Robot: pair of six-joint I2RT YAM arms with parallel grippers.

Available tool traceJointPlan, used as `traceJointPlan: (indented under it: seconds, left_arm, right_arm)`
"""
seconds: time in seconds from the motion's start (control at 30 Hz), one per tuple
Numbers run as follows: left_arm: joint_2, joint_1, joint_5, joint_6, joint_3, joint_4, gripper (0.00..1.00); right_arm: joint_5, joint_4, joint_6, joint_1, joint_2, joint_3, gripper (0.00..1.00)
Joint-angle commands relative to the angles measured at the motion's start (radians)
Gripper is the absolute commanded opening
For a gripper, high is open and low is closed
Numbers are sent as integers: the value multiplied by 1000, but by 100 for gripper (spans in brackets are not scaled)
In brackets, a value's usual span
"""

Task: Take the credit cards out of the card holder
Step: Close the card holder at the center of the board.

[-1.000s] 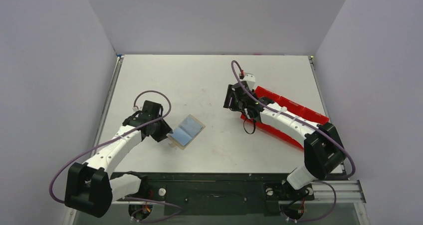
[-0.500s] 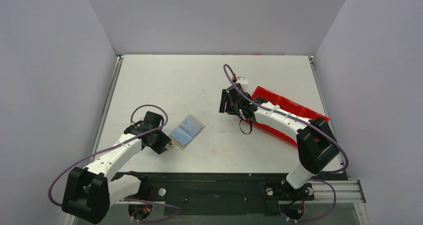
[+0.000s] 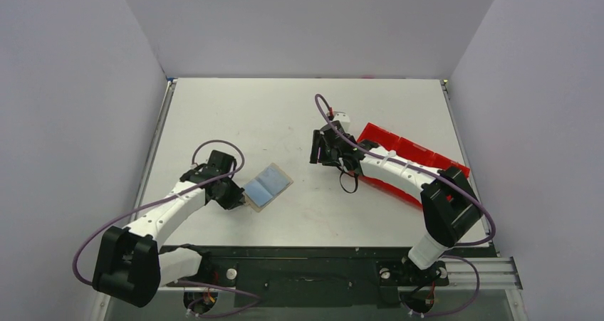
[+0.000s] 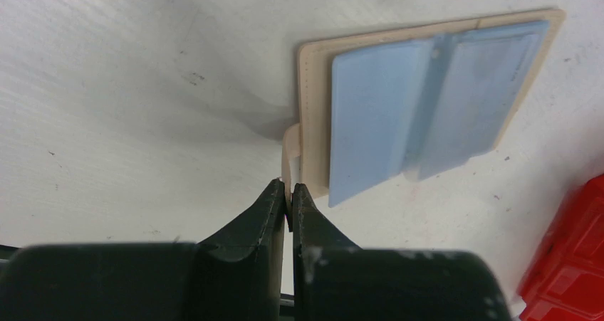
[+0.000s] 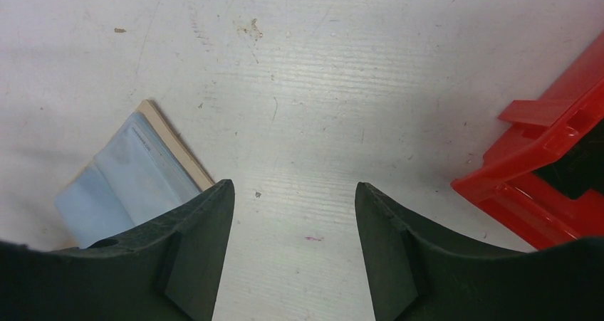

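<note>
The tan card holder (image 3: pixel 251 203) lies open on the table left of centre, with two light blue plastic sleeves (image 3: pixel 268 186) side by side on its inner faces. In the left wrist view the card holder (image 4: pixel 313 86) shows a small tan tab at its near edge, and my left gripper (image 4: pixel 288 196) is shut on that tab; the sleeves (image 4: pixel 370 114) lie just beyond. My left gripper (image 3: pixel 241 198) sits at the holder's lower left corner. My right gripper (image 3: pixel 318 149) hangs open over bare table to the holder's right. The right wrist view shows the holder (image 5: pixel 174 144) and sleeves (image 5: pixel 132 171) left of the gripper (image 5: pixel 294 207).
A red compartment tray (image 3: pixel 384 137) lies at the right under the right arm, and its corner (image 5: pixel 548 164) shows right of the right fingers. White table spreads between holder and tray. Grey walls close three sides; a black rail runs along the near edge.
My left gripper has gone from open to shut on the holder's tab, after closing in on its corner. The right gripper has drifted left, away from the red tray toward the holder.
</note>
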Motion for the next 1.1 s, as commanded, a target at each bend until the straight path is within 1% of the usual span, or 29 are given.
traceJointPlan:
  seconds: [0.0, 0.13, 0.2, 0.33, 0.4, 0.53, 0.8, 1.07]
  left_arm:
    - [13, 1, -58, 118, 123, -23, 0]
    - [35, 13, -73, 216, 220, -44, 0]
    - [44, 18, -57, 264, 262, -38, 0]
    - [77, 20, 15, 332, 321, 14, 0]
    - [105, 19, 88, 355, 342, 48, 0]
    - [168, 14, 152, 362, 381, 86, 0]
    - [278, -18, 206, 348, 455, 133, 0]
    - [394, -79, 253, 326, 533, 187, 0]
  right_arm:
    - [0, 29, -1, 8, 17, 38, 59]
    - [-4, 29, -1, 11, 16, 36, 59]
    - [-5, 29, -1, 14, 16, 34, 59]
    - [-7, 33, -1, 17, 21, 30, 59]
    - [-9, 35, 2, 17, 21, 27, 59]
    - [-15, 39, 3, 18, 25, 26, 59]
    - [-19, 43, 8, 17, 26, 20, 59]
    - [2, 43, 18, 19, 13, 11, 58]
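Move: The far half of the card holder, over which I fold the near half, has its middle some 8 cm ahead of my left hand, 9 cm to its right and barely below. The whole open holder centres about 4 cm ahead and 6 cm to the right. The red box is roughly 47 cm to the right and 9 cm farther out. From my right hand the holder's middle lies some 18 cm left, 8 cm back and 7 cm down. With the tan tab still pinched in my shut left fingers, I lift about 7 cm while swinging forward, then stay at that height and curve rightward, some 11 cm forward in all, carrying the tab up and across towards the far half. My hand turns about 25 degrees clockwise and its fingers tip outward as it goes. ##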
